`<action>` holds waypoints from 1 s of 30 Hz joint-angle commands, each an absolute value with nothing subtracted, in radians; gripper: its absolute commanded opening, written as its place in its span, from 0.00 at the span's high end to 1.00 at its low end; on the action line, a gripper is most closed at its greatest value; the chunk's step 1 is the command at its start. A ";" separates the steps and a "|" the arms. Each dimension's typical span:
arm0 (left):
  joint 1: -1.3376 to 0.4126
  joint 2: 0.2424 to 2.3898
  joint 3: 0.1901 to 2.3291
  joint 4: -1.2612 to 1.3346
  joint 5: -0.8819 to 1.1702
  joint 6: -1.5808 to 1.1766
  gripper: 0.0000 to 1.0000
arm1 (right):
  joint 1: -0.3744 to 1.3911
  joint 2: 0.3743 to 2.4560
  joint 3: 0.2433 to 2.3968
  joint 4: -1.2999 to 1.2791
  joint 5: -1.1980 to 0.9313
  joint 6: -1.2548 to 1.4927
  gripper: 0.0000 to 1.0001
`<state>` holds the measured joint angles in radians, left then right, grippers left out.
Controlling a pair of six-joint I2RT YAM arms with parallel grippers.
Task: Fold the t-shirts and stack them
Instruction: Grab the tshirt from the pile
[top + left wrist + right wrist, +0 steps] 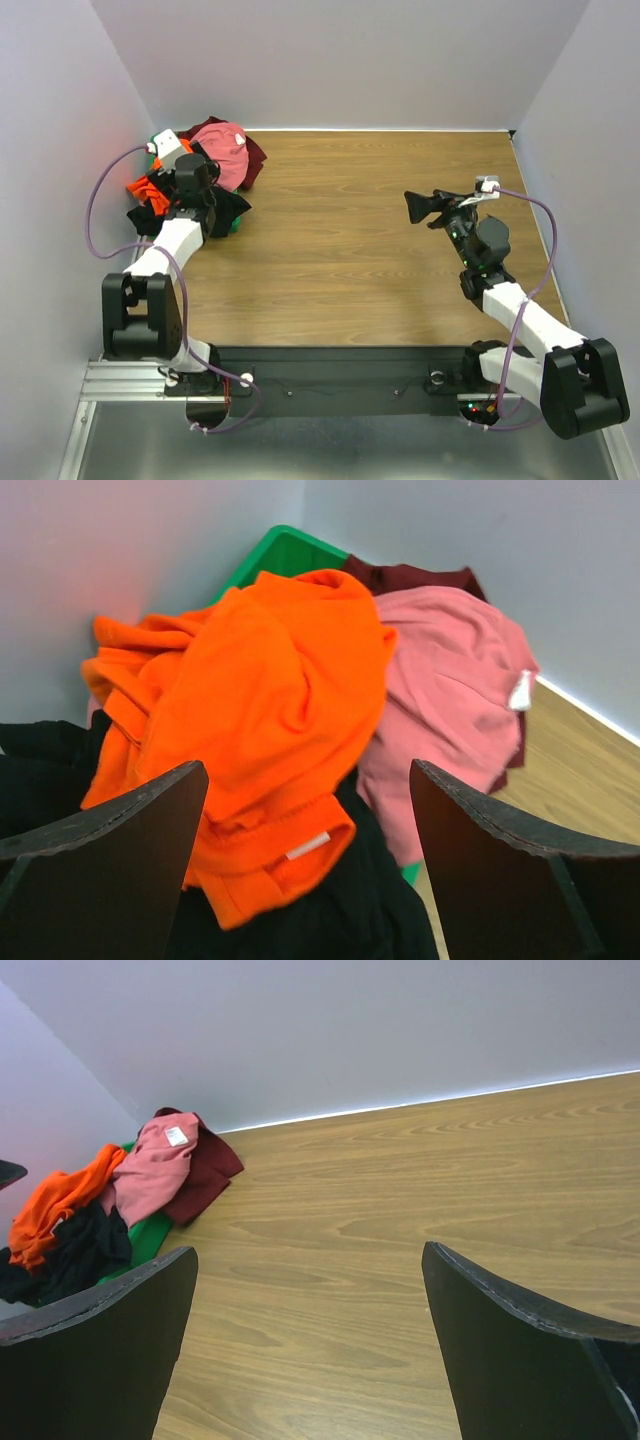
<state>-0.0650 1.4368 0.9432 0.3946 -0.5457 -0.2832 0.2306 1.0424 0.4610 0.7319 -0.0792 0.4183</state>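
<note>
The t-shirts lie crumpled in a heap over a green bin [283,555] in the far left corner. An orange t-shirt [250,690] tops the heap, a pink one [450,680] lies to its right, a dark maroon one [410,577] behind, a black one [330,900] underneath. In the top view the pink t-shirt [225,150] and black t-shirt [228,208] show beside my left arm. My left gripper [310,810] hovers open just above the orange collar, holding nothing. Over the bare table at the right, my right gripper [420,207] stands open and empty. The heap [100,1215] shows far left in the right wrist view.
Grey walls close the table [350,240] at the back, left and right. The heap sits tight against the left wall and back corner. A black bar with the arm bases runs along the near edge [330,365].
</note>
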 commanded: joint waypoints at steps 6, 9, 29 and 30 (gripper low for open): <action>0.047 1.635 1.116 0.361 -0.548 -0.321 0.04 | 0.238 0.997 0.468 0.746 -0.089 0.411 0.00; 0.061 1.692 1.149 0.333 -0.529 -0.310 0.05 | 0.236 0.994 0.468 0.744 -0.092 0.410 0.00; -0.271 1.341 1.204 0.324 -0.496 -0.124 1.00 | 0.236 1.025 0.472 0.736 -0.104 0.419 0.00; -0.305 1.315 1.222 0.321 -0.495 -0.114 1.00 | 0.238 1.025 0.476 0.736 -0.107 0.420 0.00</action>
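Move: The orange shirt on top of the pile lies about 6 cm ahead of the open left hand, 5 cm to its left and 9 cm below. The pink shirt is some 12 cm ahead, 5 cm right and 11 cm down; the black shirt spreads about 3 cm back, 3 cm left and 12 cm down. From the right hand, the orange shirt is some 60 cm left, 15 cm ahead and 8 cm lower. Left hand dips 7 cm, forward and left, pinches the orange shirt, then sweeps 11 cm up and right. ##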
